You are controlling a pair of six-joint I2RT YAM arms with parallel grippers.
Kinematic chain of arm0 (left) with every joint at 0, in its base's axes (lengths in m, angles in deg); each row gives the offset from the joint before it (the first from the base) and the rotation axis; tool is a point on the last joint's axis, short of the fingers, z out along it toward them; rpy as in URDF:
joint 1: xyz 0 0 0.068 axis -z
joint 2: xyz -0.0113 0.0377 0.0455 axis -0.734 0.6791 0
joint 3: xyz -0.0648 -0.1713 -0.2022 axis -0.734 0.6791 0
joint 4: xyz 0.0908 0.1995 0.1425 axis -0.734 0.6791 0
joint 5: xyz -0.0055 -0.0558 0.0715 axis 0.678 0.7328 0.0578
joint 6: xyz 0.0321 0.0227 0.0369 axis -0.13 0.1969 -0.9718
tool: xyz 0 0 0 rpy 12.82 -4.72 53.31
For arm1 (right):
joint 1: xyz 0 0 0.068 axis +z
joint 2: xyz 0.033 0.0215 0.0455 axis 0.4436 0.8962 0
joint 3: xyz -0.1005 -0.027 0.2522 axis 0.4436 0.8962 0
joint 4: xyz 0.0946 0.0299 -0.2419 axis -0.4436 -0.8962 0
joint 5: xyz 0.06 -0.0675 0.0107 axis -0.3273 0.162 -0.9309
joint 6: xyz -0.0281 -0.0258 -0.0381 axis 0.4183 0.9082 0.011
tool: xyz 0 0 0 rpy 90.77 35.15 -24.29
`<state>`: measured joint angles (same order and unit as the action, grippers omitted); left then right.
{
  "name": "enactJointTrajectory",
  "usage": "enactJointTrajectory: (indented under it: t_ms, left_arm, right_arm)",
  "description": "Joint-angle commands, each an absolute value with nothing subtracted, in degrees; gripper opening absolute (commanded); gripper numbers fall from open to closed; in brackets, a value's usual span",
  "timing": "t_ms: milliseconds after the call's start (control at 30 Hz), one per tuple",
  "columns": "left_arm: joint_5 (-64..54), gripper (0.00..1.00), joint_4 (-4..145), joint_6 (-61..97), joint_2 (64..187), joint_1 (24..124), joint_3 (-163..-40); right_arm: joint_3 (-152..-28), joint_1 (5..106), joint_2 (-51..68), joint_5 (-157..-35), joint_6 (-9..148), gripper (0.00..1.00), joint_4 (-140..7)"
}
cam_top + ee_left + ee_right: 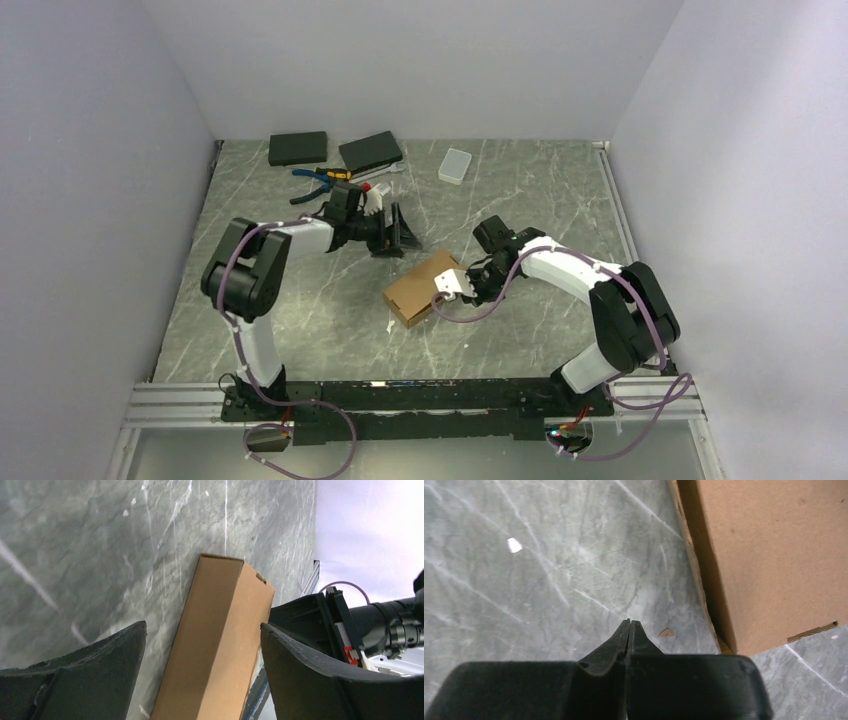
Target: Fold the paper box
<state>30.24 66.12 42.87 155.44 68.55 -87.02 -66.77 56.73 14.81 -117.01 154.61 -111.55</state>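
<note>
The paper box (424, 288) is a closed brown cardboard block lying on the marble table (300, 310) between the two arms. My left gripper (396, 238) hangs just up and left of it, open, with nothing between its fingers. In the left wrist view the box (220, 645) shows beyond the gap of that gripper (202, 630). My right gripper (447, 293) sits at the box's right end, shut and empty. In the right wrist view its tips (630, 622) point at bare table, with the box (774, 555) to the upper right.
Two flat black boxes (298, 148) (370, 150), hand tools (325, 180) and a small translucent white case (454, 165) lie at the back. A white scrap (388, 326) lies near the box's front corner. White walls close in three sides.
</note>
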Motion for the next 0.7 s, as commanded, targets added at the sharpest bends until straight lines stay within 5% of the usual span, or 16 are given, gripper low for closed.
enactJointTrajectory:
  t_ms: [0,300,667]
  left_arm:
    - [33.25,0.86,66.07,41.41,160.78,70.68,-93.19]
    - [35.77,0.64,65.19,41.47,167.02,71.97,-93.83]
    - [35.48,0.62,65.22,42.26,168.22,73.69,-94.54]
  right_arm:
    - [-64.42,56.57,13.70,-115.88,151.23,0.00,-99.93]
    - [-59.85,59.71,15.90,-102.44,136.97,0.00,-73.06]
    - [-60.48,58.78,15.80,-103.42,128.55,0.00,-69.78]
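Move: The box lies with its middle about 6 cm back of the left hand, 3 cm to its right and 6 cm below, its long axis slanting out to the right. From the closed right hand the box's middle is some 3 cm ahead, 10 cm left and 2 cm below. A wrench lies about 17 cm ahead and 8 cm left of the left hand, 8 cm below; a white scrap is roughly 9 cm back and 2 cm left of the right hand, 4 cm below. The box's far end gets straddled by the left hand, which drops about 4 cm while moving as far right and partly closes, one finger coming onto the lid, the other against the left side wall. The shut right hand sweeps forward some 9 cm and a little left along the right long side to its far corner, sinking slightly, swinging clockwise about 20 degrees and tilting, its tips ending at that side's edge. ##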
